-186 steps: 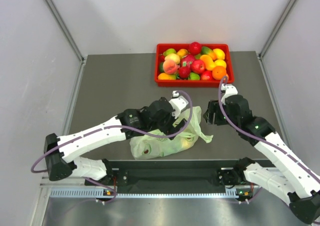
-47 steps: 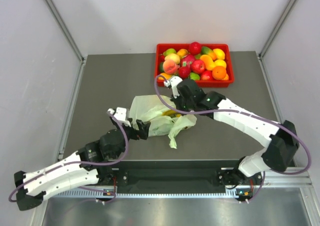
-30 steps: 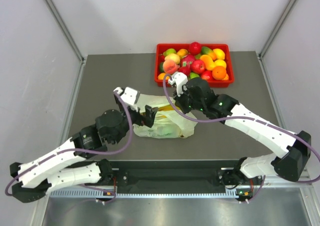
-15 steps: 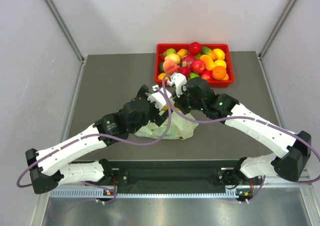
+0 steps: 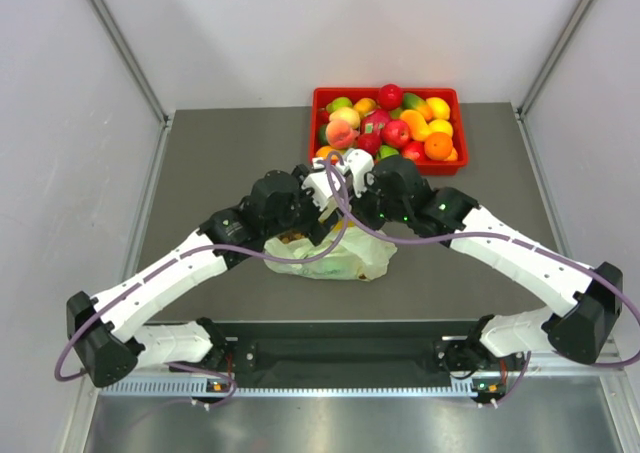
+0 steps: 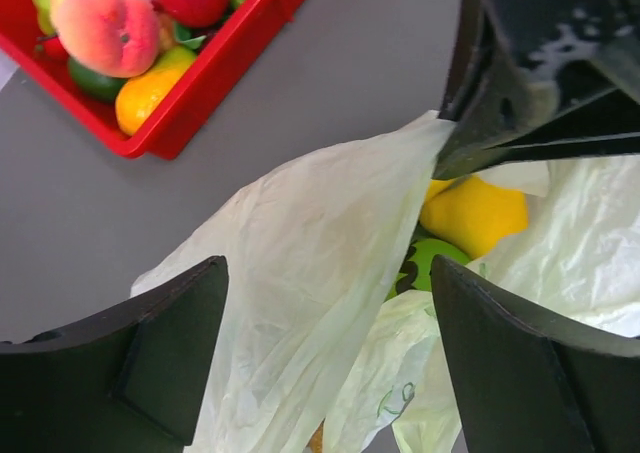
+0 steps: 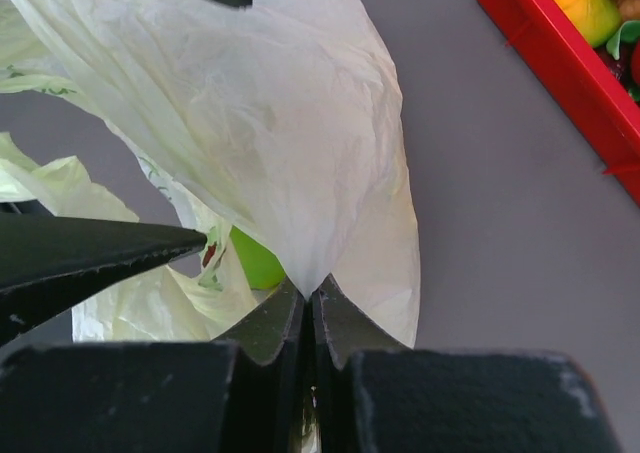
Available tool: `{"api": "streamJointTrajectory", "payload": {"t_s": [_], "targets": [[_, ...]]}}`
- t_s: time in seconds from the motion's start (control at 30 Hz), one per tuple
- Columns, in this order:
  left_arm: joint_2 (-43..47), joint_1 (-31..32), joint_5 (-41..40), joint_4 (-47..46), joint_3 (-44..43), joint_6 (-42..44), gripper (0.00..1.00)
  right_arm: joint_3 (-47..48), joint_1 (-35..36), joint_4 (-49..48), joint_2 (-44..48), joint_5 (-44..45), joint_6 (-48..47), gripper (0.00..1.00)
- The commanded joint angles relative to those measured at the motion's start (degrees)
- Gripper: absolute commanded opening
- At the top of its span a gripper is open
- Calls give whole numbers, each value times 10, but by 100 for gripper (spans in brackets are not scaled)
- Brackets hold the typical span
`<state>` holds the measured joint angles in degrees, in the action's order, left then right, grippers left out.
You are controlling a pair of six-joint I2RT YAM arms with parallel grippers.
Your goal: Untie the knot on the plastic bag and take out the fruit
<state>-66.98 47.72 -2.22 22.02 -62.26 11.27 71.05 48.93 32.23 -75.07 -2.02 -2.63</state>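
Note:
The pale green plastic bag [image 5: 350, 263] lies mid-table with its mouth pulled up. No knot shows. My right gripper [image 7: 308, 295] is shut on a fold of the bag's edge [image 7: 270, 143] and holds it up; in the top view it [image 5: 350, 218] is over the bag. My left gripper [image 6: 330, 363] is open and empty, its fingers [image 6: 170, 358] on either side of a raised sheet of the bag [image 6: 310, 263]. Inside the bag a yellow fruit [image 6: 475, 213] and a green dark-marked fruit [image 6: 430, 263] show. The green fruit also shows in the right wrist view [image 7: 255, 263].
The red tray [image 5: 385, 165] of apples, peach, oranges and other fruit stands just behind the bag, close to both wrists; its corner shows in the left wrist view [image 6: 210, 83] and the right wrist view [image 7: 560, 63]. Both arms cross over the bag.
My left arm has swung from the bag's left side up and right, and its open gripper now sits over the bag's mouth. My right gripper has kept hold of the bag's edge.

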Motion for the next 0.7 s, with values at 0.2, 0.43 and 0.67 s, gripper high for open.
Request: {"api": "streamJointTrajectory", "payload": {"t_s": [0.2, 0.43, 0.67], "targets": [[-19, -9, -6, -23, 16, 7, 57, 15, 7, -60, 24, -32, 13, 1], [-11, -10, -63, -52, 45, -1, 0, -5, 4, -88, 38, -27, 55, 6], [32, -10, -102, -71, 67, -38, 0, -18, -1, -100, 58, 46, 114, 56]]}}
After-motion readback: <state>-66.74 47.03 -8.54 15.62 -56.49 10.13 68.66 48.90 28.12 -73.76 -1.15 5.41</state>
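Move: The stretch of the bag's raised rim that the left hand goes for already runs between its open fingers, about 1 cm ahead and 1 cm to the right, at finger height. The yellow fruit in the bag lies some 3 cm ahead, 4 cm to the right and 12 cm below; the red box's middle is about 30 cm ahead and 15 cm to the right, also low. From the right hand, already pinching the rim, that stretch is roughly 5 cm to the left and 1 cm back. The left hand shuts its wide-open fingers on the raised bag rim beside the right hand's grip, easing about 2 cm forward as they close and then, with the rim pinched, drawing some 2 cm left and down with a slight counter-clockwise turn. The right hand stays nearly in place and keeps its pinch until the left has closed, then opens to about half and lets go of the rim, tilting less than 10 degrees. ##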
